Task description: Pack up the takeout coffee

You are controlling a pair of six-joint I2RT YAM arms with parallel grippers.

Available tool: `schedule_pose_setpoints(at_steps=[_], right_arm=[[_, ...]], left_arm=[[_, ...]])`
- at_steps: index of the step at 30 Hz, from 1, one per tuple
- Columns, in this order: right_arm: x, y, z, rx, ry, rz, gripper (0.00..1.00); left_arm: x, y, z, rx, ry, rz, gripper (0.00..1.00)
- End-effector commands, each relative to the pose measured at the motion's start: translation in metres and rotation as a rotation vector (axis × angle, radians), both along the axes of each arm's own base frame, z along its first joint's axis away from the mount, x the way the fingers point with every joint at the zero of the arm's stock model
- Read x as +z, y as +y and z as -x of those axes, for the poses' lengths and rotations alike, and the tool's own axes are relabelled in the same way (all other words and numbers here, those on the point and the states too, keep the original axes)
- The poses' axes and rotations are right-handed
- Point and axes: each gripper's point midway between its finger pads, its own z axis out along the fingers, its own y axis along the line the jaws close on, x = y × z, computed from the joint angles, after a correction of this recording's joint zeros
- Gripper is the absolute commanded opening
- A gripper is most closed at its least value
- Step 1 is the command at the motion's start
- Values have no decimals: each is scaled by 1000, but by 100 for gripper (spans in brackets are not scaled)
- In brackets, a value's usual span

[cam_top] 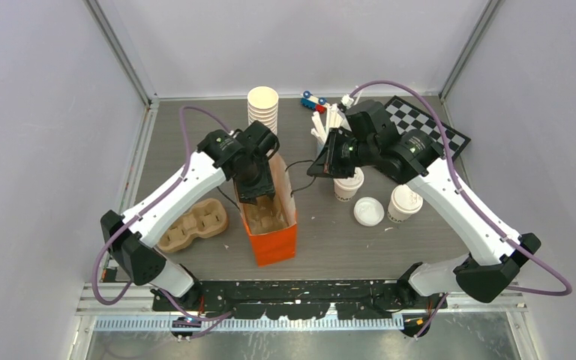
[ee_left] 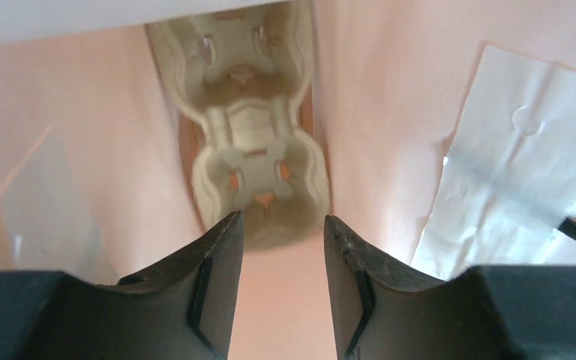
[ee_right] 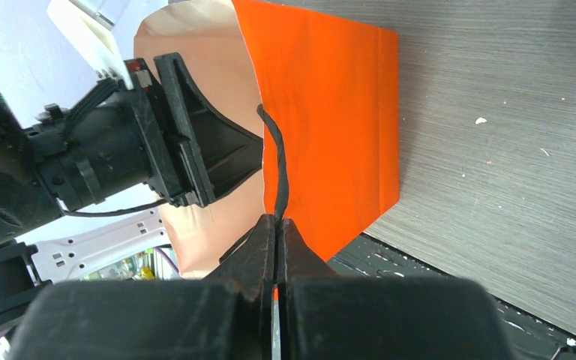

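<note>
Two takeout coffee cups, one (cam_top: pixel 349 185) half under my right wrist and one (cam_top: pixel 403 202) further right, stand on the table with a round white lid (cam_top: pixel 367 211) lying between them. An orange paper bag (cam_top: pixel 276 240) stands open in the middle, with a cardboard cup carrier (ee_left: pixel 251 142) on its bottom. My left gripper (ee_left: pixel 281 221) reaches down inside the bag above the carrier, open, with nothing between its fingers. Beside the bag's rim, my right gripper (ee_right: pixel 276 220) is shut on the bag's black cord handle (ee_right: pixel 279 165) and holds it out to the right.
A second cardboard carrier (cam_top: pixel 193 223) lies left of the bag. A stack of lidless cream cups (cam_top: pixel 262 109), a cup of white sticks (cam_top: pixel 330 121), a toy car (cam_top: pixel 313 101) and a chessboard (cam_top: pixel 427 124) sit along the back. Walls close in both sides.
</note>
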Motion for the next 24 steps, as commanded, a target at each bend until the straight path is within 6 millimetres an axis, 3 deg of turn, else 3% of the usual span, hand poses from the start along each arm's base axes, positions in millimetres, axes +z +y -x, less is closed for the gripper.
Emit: schedule_pose_setpoints(at_steps=[1,6,11,17,24], right_arm=[[10,-6,2,-5,-63,-13,0],[9,-6,1,-5,-67,-3,0],[19,-9,-2,-13,-90,5,0],[25,-15,4,-33,-73,-1,0],[31,-25,15,-40,-64,12,0]], left_arm=[[27,0,-5,3,-73,31,46],[54,-7,-4,-11,-117,120,48],[101,-25,-1,-77,-188,278,49],[140,-54,6,-159,-230,498,50],[175,-58,-3,-141,-339,592,50]])
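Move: The bag's right-hand handle is about 9 cm to the left hand's right, a couple of centimetres ahead and 8 cm above it; it is pinched in the right fingers, some 2 cm to the right hand's left. The left hand is down inside the orange bag, whose middle is roughly 2 cm ahead and 8 cm below. The released cup tray lies about 4 cm ahead and 15 cm below, the nearer lidded cup 21 cm right, 6 cm ahead and 14 cm lower. The cup tray, already let go, is left behind in the bag as the left hand, fingers kept about half open, rises some 13 cm out of the mouth, slowly at first and then quickly. It swings about 5 cm right towards the held handle, tilting some 30 degrees so the fingertips point more to the right. The right hand keeps its pinch on the handle, easing barely 1.5 cm to the right. ##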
